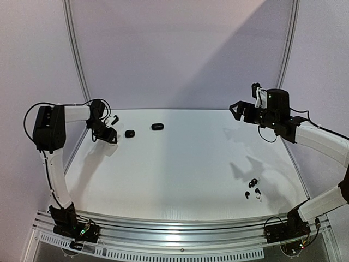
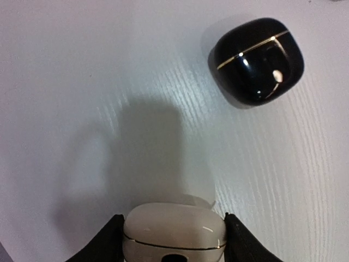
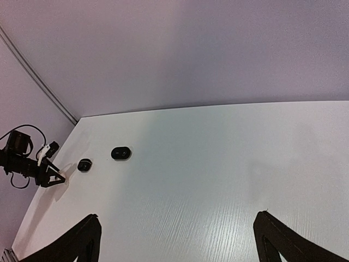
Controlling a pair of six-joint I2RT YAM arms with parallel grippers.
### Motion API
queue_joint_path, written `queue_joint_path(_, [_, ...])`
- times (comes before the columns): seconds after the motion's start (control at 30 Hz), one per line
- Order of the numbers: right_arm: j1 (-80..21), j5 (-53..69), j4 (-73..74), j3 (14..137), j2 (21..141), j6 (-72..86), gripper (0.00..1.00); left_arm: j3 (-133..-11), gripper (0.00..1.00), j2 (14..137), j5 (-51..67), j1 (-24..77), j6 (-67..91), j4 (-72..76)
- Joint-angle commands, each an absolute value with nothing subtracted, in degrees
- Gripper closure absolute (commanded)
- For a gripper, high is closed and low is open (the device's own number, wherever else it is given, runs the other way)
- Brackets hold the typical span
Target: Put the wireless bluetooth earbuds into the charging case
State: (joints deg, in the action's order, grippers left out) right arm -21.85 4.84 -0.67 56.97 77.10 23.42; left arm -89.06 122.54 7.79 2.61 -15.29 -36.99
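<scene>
A whitish closed charging case (image 2: 174,232) sits between my left gripper's (image 2: 173,240) black fingers, which press on both its sides, low over the table at the far left. A black case with a gold seam (image 2: 256,60) lies just beyond it; in the top view that black case (image 1: 130,133) is right of the left gripper (image 1: 109,130). Another black case (image 1: 157,126) lies farther right. Several tiny earbuds (image 1: 253,189), mostly black, lie clustered at the near right. My right gripper (image 1: 245,101) hangs high at the far right, open and empty.
The white table (image 1: 180,164) ends in a metal rail at the near edge. Curved frame poles stand at the back left and back right. In the right wrist view the two black cases (image 3: 121,153) (image 3: 84,165) lie far beyond the wide-apart fingers (image 3: 82,240).
</scene>
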Motion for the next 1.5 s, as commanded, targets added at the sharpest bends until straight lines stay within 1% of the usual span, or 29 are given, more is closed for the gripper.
queue_joint_path(0.0, [-22.6,5.2,-0.1,60.7,76.9,25.2,0.01,-88.7,1.0,113.5,10.5,4.6,-18.4,-37.3])
queue_joint_path(0.2, [-26.5,4.3,-1.9,66.0,78.2,27.3,0.01,-86.3,1.0,101.4,14.6,9.8,-28.5,-36.1])
queue_joint_path(0.37, [-33.3,3.2,2.6,77.3,84.8,29.4,0.03,-85.0,1.0,93.7,13.3,15.2,-35.6,-33.2])
queue_joint_path(0.43, [-35.9,4.4,4.8,83.0,88.3,30.7,0.06,-84.2,1.0,91.3,14.4,17.7,-37.3,-31.3])
queue_joint_path(0.53, [-39.5,7.5,4.4,88.2,93.6,33.2,0.1,-83.2,1.0,88.7,16.0,21.5,-38.8,-28.2])
queue_joint_path(0.63, [-43.0,9.6,3.9,92.8,98.1,34.6,0.13,-79.6,1.0,85.5,15.7,25.9,-42.3,-22.5])
queue_joint_path(0.73, [-46.3,10.4,5.2,97.3,101.9,33.6,0.15,-72.5,1.0,80.6,14.9,30.5,-47.1,-13.3])
queue_joint_path(0.8, [-47.8,12.3,6.3,99.8,104.7,32.0,0.18,-68.5,1.0,78.1,14.7,33.3,-49.0,-8.1])
queue_joint_path(0.97, [-49.1,16.4,6.5,101.2,107.7,31.5,0.3,-68.3,1.0,77.9,15.2,35.2,-46.3,-6.3])
queue_joint_path(1.03, [-49.3,17.7,6.0,101.1,108.4,32.3,0.33,-68.0,1.0,77.8,15.5,35.3,-45.3,-5.7])
queue_joint_path(1.2, [-50.0,22.5,4.2,101.5,110.1,32.3,0.35,-67.5,1.0,77.5,15.5,35.7,-43.9,-4.7])
queue_joint_path(1.3, [-50.1,22.9,3.8,102.2,111.1,32.4,0.35,-67.4,1.0,77.4,15.5,35.8,-43.8,-3.6])
queue_joint_path(1.47, [-50.2,22.1,5.1,104.6,113.2,32.1,0.43,-67.2,1.0,77.4,15.8,36.2,-44.3,-3.4])
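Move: The white charging case is already in my left fingers, just clear of the table. It is bound for my open right gripper, which hangs about 56 cm to the right of my left hand, 7 cm nearer the base and 24 cm higher. From my left hand, the square black case lies some 9 cm right and 5 cm ahead, the long black case about 24 cm right and 10 cm ahead, both 1 cm lower. From my right hand, the charging case is roughly 56 cm left, 7 cm ahead and 24 cm down. I keep my left grip on the white charging case and swing it about 30 cm up, 25 cm right and 14 cm back, swivelling the fingers from pointing down to pointing forward-right. My right hand sweeps some 32 cm left to meet it, arching up, then sinking and drawing back a little, turning about 40 degrees counter-clockwise and half closing its fingers around the case, not yet pinching. ##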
